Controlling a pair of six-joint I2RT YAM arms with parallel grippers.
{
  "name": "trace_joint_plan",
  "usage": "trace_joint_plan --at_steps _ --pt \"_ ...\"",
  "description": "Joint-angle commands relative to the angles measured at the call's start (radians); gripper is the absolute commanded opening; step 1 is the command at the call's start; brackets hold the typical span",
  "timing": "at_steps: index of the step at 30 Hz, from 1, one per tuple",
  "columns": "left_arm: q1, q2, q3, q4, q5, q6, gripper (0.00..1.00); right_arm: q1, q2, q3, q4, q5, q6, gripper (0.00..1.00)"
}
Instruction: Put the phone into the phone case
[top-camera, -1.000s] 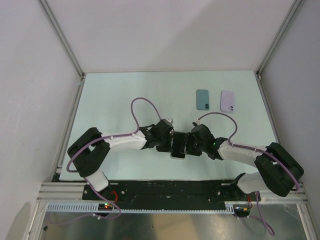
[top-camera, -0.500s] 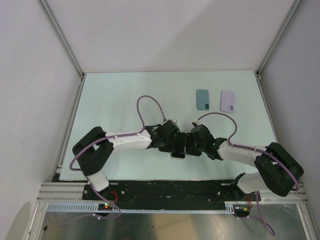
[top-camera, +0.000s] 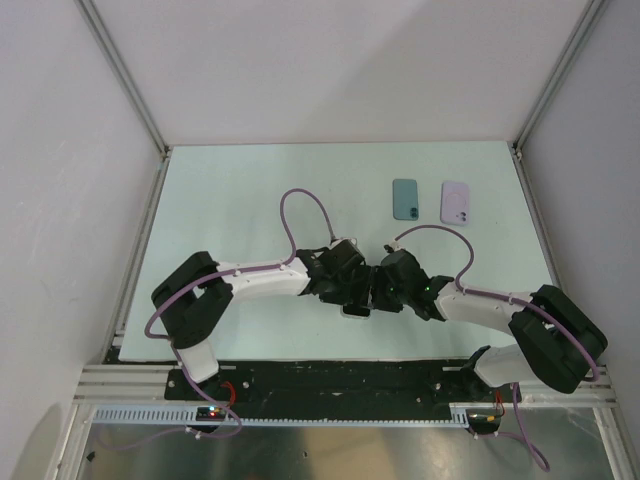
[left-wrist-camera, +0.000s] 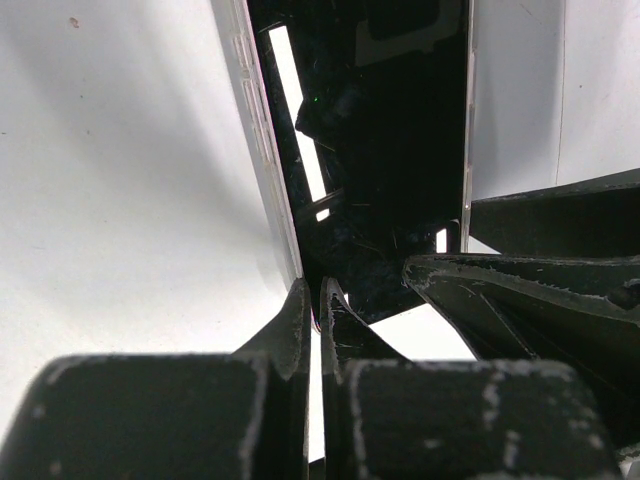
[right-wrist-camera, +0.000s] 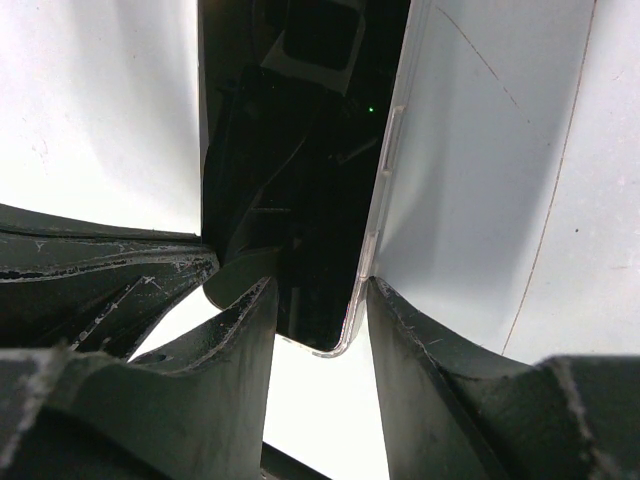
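Observation:
The phone lies at the table's middle front between my two grippers, black screen up. A translucent pale rim with button bumps runs along its long edges and looks like the phone case around it. My right gripper straddles the phone's near corner. One of its fingers touches the pale rim and the other lies over the black screen near that end. From the left, my left gripper is shut, its tips pressed to the phone's other near corner. In the top view both grippers hide most of the phone.
At the back right lie a teal phone-shaped slab and a lavender one, each with a camera block at a corner. Purple cables loop above both wrists. Metal frame rails border the table.
My left arm has leaned a little right, keeping its shut gripper at the phone. The right arm and the phone have stayed put.

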Motion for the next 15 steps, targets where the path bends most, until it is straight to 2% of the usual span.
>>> trace_joint_plan --at_steps 1,15 --pt "-0.064 0.194 -0.068 0.138 0.099 -0.050 0.00 0.015 0.021 -0.007 0.023 0.023 0.006 0.46" --pt "-0.080 0.270 -0.130 0.287 0.181 -0.127 0.00 0.016 -0.031 -0.007 -0.026 0.052 0.003 0.46"
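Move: The phone, lying lengthwise over its clear case, has its middle about 5 cm ahead of the left fingertips, 3 cm to their right and just below; they are at its near-left edge. From the right hand the phone's middle is some 5 cm ahead, 2 cm left and 2 cm down. The blue phone lies roughly 33 cm ahead and 17 cm right of the left hand, the lilac phone about 14 cm right of the blue one. Keep the left gripper shut and bearing down on the phone's near-left edge until it sinks just under 1 cm, then sweep it right about 5 cm across the phone's near end to its right edge, tilting about 10 degrees. Let the right hand, still half open, shift right some 2 cm away from the case's right side as the left tips come up against its inner finger. ##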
